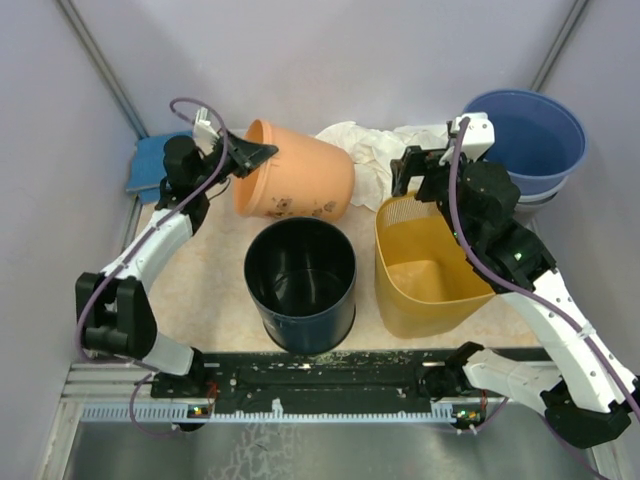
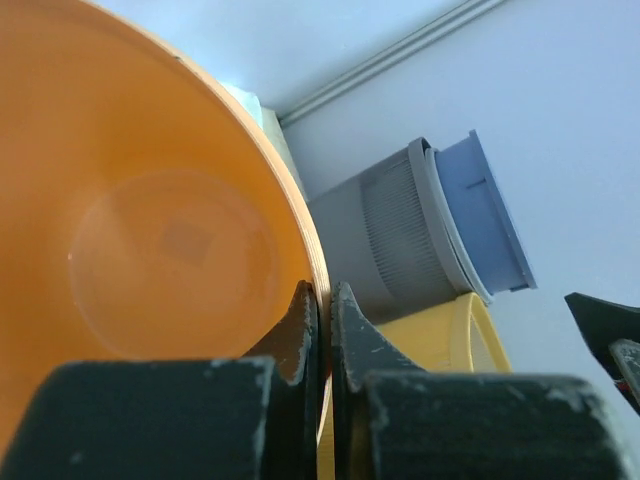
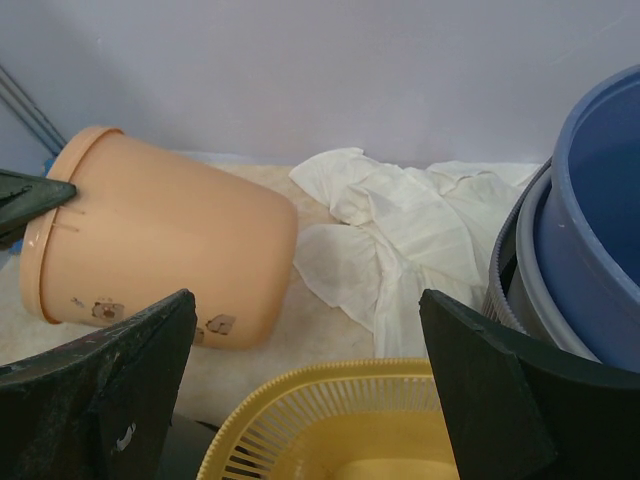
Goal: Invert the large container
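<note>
The large orange bucket (image 1: pixel 300 182) lies tipped on its side at the back of the table, mouth facing left, bottom to the right. My left gripper (image 1: pixel 262 153) is shut on its rim, one finger inside and one outside. In the left wrist view the gripper (image 2: pixel 322 295) pinches the thin rim, with the bucket's inside (image 2: pixel 150 230) filling the left. The bucket also shows in the right wrist view (image 3: pixel 170 250). My right gripper (image 1: pixel 420 175) is open and empty above the far rim of the yellow basket; it is wide open in its wrist view (image 3: pixel 305 300).
A black bucket (image 1: pixel 300 275) stands upright in front of the orange one. A yellow slotted basket (image 1: pixel 430 270) stands right of it. A blue tub nested in a grey basket (image 1: pixel 530 135) is at the back right. A white cloth (image 1: pixel 370 150) lies behind. A blue cloth (image 1: pixel 150 160) lies back left.
</note>
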Motion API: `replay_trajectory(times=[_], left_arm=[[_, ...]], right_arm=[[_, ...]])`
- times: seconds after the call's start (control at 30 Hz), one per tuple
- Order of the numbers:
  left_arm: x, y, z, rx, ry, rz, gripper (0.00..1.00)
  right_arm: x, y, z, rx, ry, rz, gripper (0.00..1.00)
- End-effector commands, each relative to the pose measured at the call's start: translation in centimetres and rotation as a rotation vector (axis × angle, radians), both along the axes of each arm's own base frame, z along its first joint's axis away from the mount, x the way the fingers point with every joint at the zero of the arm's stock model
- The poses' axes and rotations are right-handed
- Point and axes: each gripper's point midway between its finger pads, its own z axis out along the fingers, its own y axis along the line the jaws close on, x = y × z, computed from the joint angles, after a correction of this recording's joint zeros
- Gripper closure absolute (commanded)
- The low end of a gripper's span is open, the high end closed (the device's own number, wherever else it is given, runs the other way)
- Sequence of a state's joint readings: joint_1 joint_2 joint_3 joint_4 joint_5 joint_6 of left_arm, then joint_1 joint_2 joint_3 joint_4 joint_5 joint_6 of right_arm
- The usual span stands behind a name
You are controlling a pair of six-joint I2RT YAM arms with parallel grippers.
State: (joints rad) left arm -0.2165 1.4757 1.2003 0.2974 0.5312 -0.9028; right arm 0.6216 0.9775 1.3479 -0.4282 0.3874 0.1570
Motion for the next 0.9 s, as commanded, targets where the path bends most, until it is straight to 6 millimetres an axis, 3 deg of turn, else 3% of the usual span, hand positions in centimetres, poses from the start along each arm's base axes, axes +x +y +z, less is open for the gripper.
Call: replay_trajectory(times=[0.0,0.3,0.43,0.57,0.73,0.87], left_arm=[[-2.9,1.3,3.9,-0.236,-0.174,-0.16,1.0],[-4.4,4.6,-3.4,-0.362,-0.019,-0.206,0.98],[-4.9,4.9,-6.8,-0.292,0.061,-0.206,0.53],[-4.5,5.2,-9.8,-0.139,0.125,-0.149,0.28],[-3.8,6.3,-11.4,0.064,0.187,-0.072,0.13],[-3.3,7.6,-12.0,0.193,0.215,-0.011,0.11]], right_arm=[[-0.6,-0.5,0.9,0.02,-0.036,-0.004,0.07],[-0.2,0.8,0.0,0.027,-0.014,0.035,0.07],[-0.2,0.6,-0.2,0.025,-0.011,0.03,0.07],[-0.2,0.6,-0.5,0.023,-0.006,0.027,0.07],[0.0,0.9,-0.7,0.023,-0.002,0.036,0.07],[0.1,1.2,-0.8,0.022,0.002,0.044,0.07]])
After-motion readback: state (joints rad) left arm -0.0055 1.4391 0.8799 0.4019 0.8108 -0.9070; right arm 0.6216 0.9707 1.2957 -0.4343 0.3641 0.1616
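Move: The left hand already pinches the rim of the orange large container, held on its side; its middle lies about 7 cm right, 1 cm ahead and 9 cm below. From that hand the black bucket is some 24 cm back, 5 cm right and 20 cm below, the white cloth about 7 cm ahead, 21 cm right and 33 cm below. The container is roughly 10 cm ahead, 20 cm left and 18 cm below the right hand. The left hand lowers the container about 10 cm, easing 6 cm left and slightly back, then opens wide. ##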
